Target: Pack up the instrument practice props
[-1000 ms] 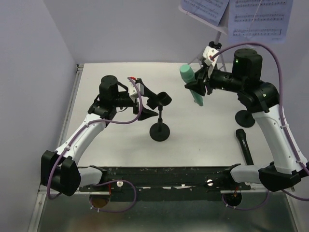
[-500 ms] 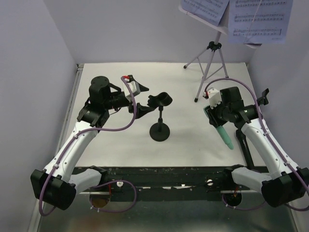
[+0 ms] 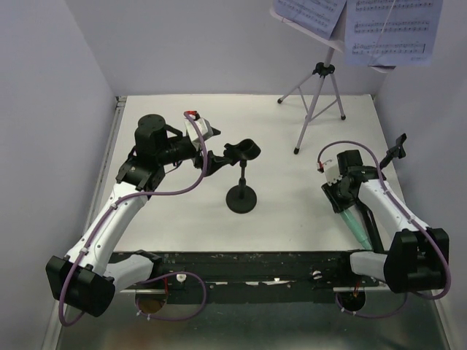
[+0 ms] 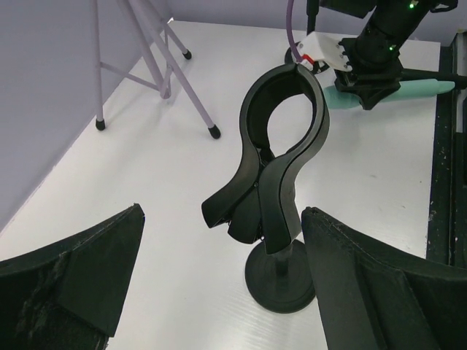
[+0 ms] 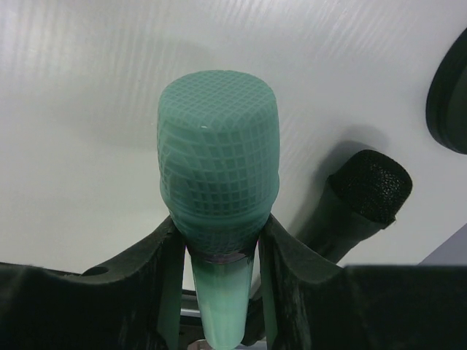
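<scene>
My right gripper is shut on the mint-green microphone, low over the table at the near right. In the right wrist view its meshed head sticks out past my fingers, and the black microphone lies just beside it. My left gripper is open, just left of the clip of a short black round-based pole. In the left wrist view that clip stands between and ahead of my fingers. The second pole's clip shows behind the right arm.
The silver tripod stands at the back right, with sheet-music pages on its desk above. Its legs also show in the left wrist view. Lilac walls close the table on the left and at the back. A black rail runs along the near edge.
My right arm carried the mint-green microphone from high over the middle down to the near right, beside the black microphone. My left gripper drew back a little from the pole's clip.
</scene>
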Controlling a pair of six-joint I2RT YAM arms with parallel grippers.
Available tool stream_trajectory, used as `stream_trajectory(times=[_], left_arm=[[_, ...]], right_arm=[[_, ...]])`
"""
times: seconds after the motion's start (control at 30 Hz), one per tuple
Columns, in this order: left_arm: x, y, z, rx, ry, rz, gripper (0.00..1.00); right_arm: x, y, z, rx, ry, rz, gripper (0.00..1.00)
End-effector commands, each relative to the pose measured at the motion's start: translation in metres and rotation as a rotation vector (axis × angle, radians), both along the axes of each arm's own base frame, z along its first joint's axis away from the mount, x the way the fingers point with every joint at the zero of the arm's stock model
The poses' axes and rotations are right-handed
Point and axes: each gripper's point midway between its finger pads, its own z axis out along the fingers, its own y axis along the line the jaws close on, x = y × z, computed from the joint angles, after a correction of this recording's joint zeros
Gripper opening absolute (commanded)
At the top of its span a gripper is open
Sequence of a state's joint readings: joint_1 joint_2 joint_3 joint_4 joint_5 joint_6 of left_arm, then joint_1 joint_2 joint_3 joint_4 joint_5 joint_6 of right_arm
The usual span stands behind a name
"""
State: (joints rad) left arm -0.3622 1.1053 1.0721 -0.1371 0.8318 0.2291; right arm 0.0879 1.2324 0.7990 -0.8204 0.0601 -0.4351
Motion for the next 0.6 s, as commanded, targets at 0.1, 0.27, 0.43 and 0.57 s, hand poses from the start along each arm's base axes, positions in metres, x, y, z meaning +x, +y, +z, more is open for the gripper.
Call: stream_trajectory(times=[0.1,0.27,0.43,0.57], left_arm=[[-0.003,0.001,0.01,-0.012,0.001,0.012,0.99],[-0.007,0.001,0.013,-0.003,-0.004,0.002,0.99],[-0.013,0.001,0.015,0.002,-0.02,-0.03,0.99],[-0.017,0.0,0.019,0.011,-0.051,-0.06,0.99]], right_arm=[[0.006,-0.019,-0.03,-0.078,-0.007,0.097,0.0],[0.013,-0.032,-0.037,-0.111,-0.017,0.084,0.0],[0.015,-0.041,-0.043,-0.1,-0.007,0.068,0.0],[0.014,-0.038,-0.045,-0.08,0.004,0.087,0.15]])
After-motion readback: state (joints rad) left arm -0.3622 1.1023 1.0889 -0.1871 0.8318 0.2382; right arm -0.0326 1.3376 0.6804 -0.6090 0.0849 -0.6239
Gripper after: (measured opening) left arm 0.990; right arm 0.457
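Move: The right hand already holds the green microphone. The bare table spot it is taken to lies about 6 cm to the right, 6 cm back and 7 cm below. The black microphone lies just past that spot, roughly 8 cm right and 6 cm back. The round base of the right-hand stand is some 8 cm ahead and 8 cm right. From the left hand the spot is about 40 cm right, 11 cm back and far below. Keeping its pinch around the neck of the green microphone, the right hand lowers it about 4.5 cm towards the table. It sinks first with a slight draw back, then goes mostly right by some 4 cm in all, easing a little forward again, to bring it alongside the black microphone. The fingers stay as closed as they were and the wrist tilts only about 5 degrees. ##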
